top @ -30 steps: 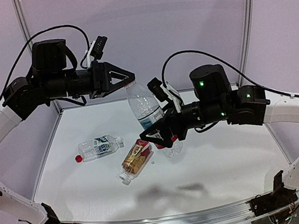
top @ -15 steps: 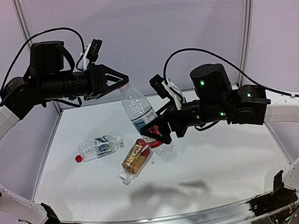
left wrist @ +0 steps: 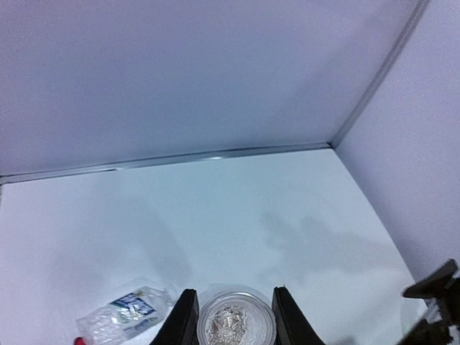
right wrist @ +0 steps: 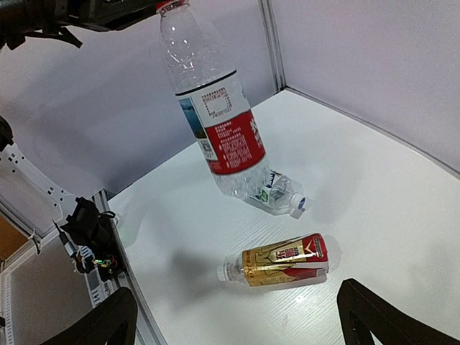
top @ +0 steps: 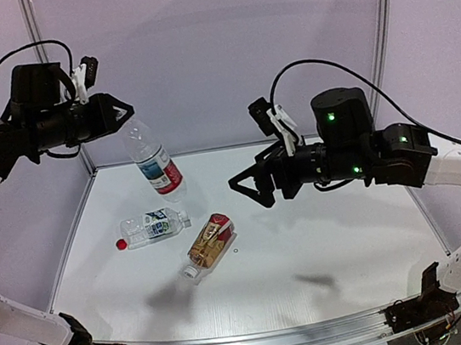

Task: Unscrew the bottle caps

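My left gripper point(top: 126, 117) is shut on the top of a clear bottle point(top: 154, 162) with a blue-white-red label and holds it hanging, tilted, above the table's back left. In the left wrist view the bottle point(left wrist: 236, 325) sits between the two fingers point(left wrist: 185, 320). My right gripper point(top: 249, 192) hovers open and empty to the bottle's right, apart from it. On the table lie a clear green-blue label bottle point(top: 155, 225) with a whitish cap, a loose red cap by its base and an amber bottle point(top: 211, 241) with a whitish cap point(top: 189, 274). In the right wrist view the amber bottle point(right wrist: 284, 260) lies below the hanging one point(right wrist: 215, 122).
The white table point(top: 335, 244) is walled at the back and sides, with a metal rail point(top: 237, 343) along the near edge. Both lying bottles are left of centre.
The right gripper has let go of the bottle's body and drawn back to the right. The left arm has swung left and up, carrying the bottle by its top.
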`<state>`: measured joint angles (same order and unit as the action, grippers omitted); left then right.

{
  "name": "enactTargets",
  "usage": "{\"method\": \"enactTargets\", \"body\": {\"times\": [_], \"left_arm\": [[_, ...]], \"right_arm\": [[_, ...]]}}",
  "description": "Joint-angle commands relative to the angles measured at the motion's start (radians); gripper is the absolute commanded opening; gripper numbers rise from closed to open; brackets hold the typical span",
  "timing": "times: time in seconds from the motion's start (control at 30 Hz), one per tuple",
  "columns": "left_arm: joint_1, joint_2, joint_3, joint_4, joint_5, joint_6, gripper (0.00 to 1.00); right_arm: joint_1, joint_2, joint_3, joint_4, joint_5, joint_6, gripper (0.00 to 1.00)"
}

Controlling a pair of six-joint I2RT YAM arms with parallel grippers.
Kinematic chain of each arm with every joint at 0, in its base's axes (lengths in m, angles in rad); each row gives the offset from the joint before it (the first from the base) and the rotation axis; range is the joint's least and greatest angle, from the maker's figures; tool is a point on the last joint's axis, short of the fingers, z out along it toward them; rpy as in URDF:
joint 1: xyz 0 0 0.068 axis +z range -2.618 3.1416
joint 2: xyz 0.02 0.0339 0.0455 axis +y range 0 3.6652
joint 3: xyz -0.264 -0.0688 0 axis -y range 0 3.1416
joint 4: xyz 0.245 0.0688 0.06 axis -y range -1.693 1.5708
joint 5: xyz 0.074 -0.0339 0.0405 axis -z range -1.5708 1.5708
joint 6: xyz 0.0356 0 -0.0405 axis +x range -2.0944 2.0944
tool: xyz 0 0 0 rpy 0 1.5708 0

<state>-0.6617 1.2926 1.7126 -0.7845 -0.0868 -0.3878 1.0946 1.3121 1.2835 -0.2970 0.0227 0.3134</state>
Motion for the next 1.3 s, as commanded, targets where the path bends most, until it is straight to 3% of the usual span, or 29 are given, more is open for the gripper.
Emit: {"method": "enactTargets", "body": {"times": [0.0, 0.17, 0.37, 0.6, 1.27], "left_arm": [[0.064, 0.003, 0.009, -0.016, -0.241, 0.123, 0.0], [0.16, 0.032, -0.043, 0.102, -0.311, 0.19, 0.0], [0.318, 0.095, -0.068, 0.184, -0.19, 0.162, 0.0], [0.428, 0.21, -0.067, 0.269, -0.129, 0.178, 0.0], [0.514, 0.475, -0.11, 0.414, -0.12, 0.182, 0.0]], "right_arm": [[-0.002, -0.044, -0.022, -0.052, 0.103, -0.013, 0.99], [-0.002, -0.072, -0.052, -0.063, 0.165, -0.016, 0.99], [-0.002, -0.083, -0.066, -0.076, 0.216, -0.027, 0.99], [-0.003, -0.076, -0.06, -0.085, 0.263, -0.065, 0.99], [-0.003, 0.026, 0.03, -0.173, 0.291, -0.151, 0.99]]}}
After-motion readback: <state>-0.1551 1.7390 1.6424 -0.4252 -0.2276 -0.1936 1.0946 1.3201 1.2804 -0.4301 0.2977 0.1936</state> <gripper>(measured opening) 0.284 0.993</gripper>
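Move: The left hand holds the uncapped red-labelled bottle by its neck. The bare table spot near the far left corner that it is heading for lies about 23 cm ahead, 18 cm left and 42 cm below. On the way, some 40 cm down, the blue-labelled bottle is about 10 cm ahead and 9 cm left, and its red-cap neighbour 5 cm ahead and 17 cm left. From the empty right hand that spot is roughly 33 cm ahead, 36 cm left and 34 cm below. Still pinching the bare neck, the left hand carries the hanging bottle out towards the far left corner, about 22 cm forward and 18 cm left. It travels level at first, then sinks some 15 cm as the sideways travel fades, the wrist swinging about 30 degrees counter-clockwise. The right hand, open and empty, drifts about 5 cm to the right, forward and down, turning slightly clockwise. ##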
